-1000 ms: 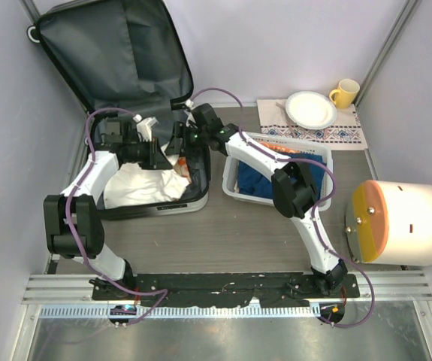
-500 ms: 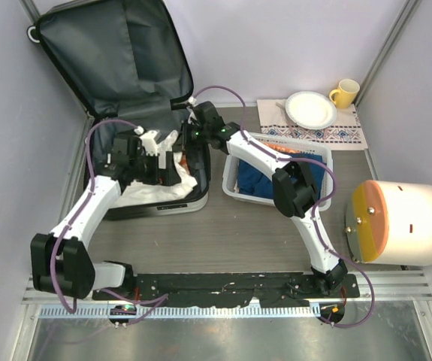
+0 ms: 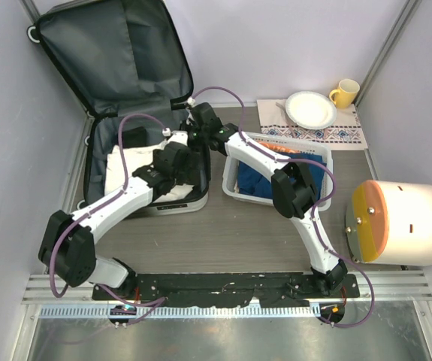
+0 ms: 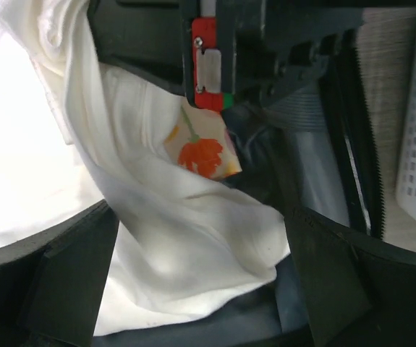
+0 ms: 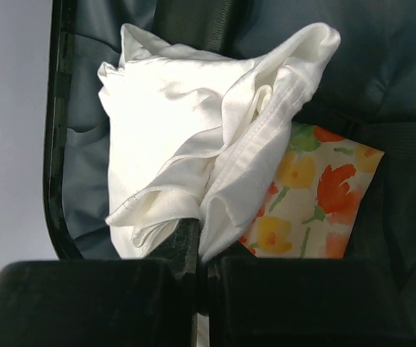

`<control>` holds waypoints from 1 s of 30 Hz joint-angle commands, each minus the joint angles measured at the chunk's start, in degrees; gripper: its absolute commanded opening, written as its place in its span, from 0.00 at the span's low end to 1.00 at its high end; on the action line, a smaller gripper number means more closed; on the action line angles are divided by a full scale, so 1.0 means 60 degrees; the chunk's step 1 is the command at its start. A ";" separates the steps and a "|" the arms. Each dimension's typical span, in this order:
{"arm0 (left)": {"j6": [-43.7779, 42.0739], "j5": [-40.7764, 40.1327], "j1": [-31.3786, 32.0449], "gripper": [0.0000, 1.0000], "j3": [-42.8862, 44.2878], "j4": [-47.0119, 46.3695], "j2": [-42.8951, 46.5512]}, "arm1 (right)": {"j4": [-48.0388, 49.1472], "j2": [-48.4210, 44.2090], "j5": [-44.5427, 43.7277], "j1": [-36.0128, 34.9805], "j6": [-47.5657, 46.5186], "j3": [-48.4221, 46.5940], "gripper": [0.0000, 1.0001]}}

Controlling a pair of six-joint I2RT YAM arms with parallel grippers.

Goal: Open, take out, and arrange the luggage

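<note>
The luggage (image 3: 110, 68) lies open at the back left, its dark-lined lid leaning on the wall. Crumpled white cloth (image 3: 129, 162) fills its base, with a floral cloth (image 5: 316, 195) beneath. My right gripper (image 5: 202, 249) is shut on a fold of the white cloth (image 5: 186, 144) at the right side of the luggage (image 3: 194, 139). My left gripper (image 4: 200, 289) is open just beside it (image 3: 176, 144), with white cloth (image 4: 193, 238) lying between its wide fingers (image 4: 70, 282). In the left wrist view the right gripper (image 4: 208, 69) shows above a corner of the floral cloth (image 4: 204, 155).
A white slatted basket (image 3: 234, 188) with blue and orange clothes stands right of the luggage. Behind it a patterned mat carries a white plate (image 3: 310, 109) and a yellow mug (image 3: 343, 92). A large white and orange drum (image 3: 407, 222) lies at the right edge.
My left gripper has opened, letting go of the cloth, and turned nearly in place above the luggage. My right gripper has shut on the white cloth.
</note>
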State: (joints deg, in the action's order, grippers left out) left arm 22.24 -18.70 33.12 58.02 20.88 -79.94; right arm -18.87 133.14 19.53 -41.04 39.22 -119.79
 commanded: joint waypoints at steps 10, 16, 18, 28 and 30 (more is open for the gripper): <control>-0.0278 -0.0006 0.0031 0.00 0.0670 0.0429 0.1003 | 0.0509 -0.1169 -0.0223 0.0071 -0.0310 -0.0893 0.01; -0.0527 0.2163 0.0133 0.00 0.2105 0.1264 0.1313 | 0.0378 -0.1856 -0.0208 0.0364 -0.0677 -0.0895 0.01; -0.0659 0.2644 0.0192 0.00 0.2835 0.1630 0.0874 | 0.0130 -0.2004 -0.0208 0.0554 -0.0897 -0.0866 0.01; -0.1011 0.3687 0.1626 0.00 0.5650 0.1763 -0.1189 | -0.1160 -0.3307 0.0231 0.2341 -0.1512 -0.0179 0.01; -0.0953 0.3629 0.2093 0.00 0.6222 0.1735 -0.1587 | -0.1437 -0.3847 0.0392 0.2837 -0.1658 0.0144 0.01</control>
State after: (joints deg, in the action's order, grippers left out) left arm 16.80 -5.23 38.83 89.03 31.11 -86.70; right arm -28.53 117.03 23.97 -29.47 32.60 -120.79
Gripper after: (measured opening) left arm 0.049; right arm 0.065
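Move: The white garment lies in the open suitcase, its middle roughly 9 cm left of the left hand, 2 cm back and 6 cm below, with a loose fold between the open left fingers. A black pouch is some 15 cm left and 9 cm ahead of that hand. The right hand already grips the garment; the white basket lies about 31 cm to its right, 11 cm back and 12 cm below. Left fingers pinch the garment; both hands then raise it about 15 cm, swinging right towards the basket. ##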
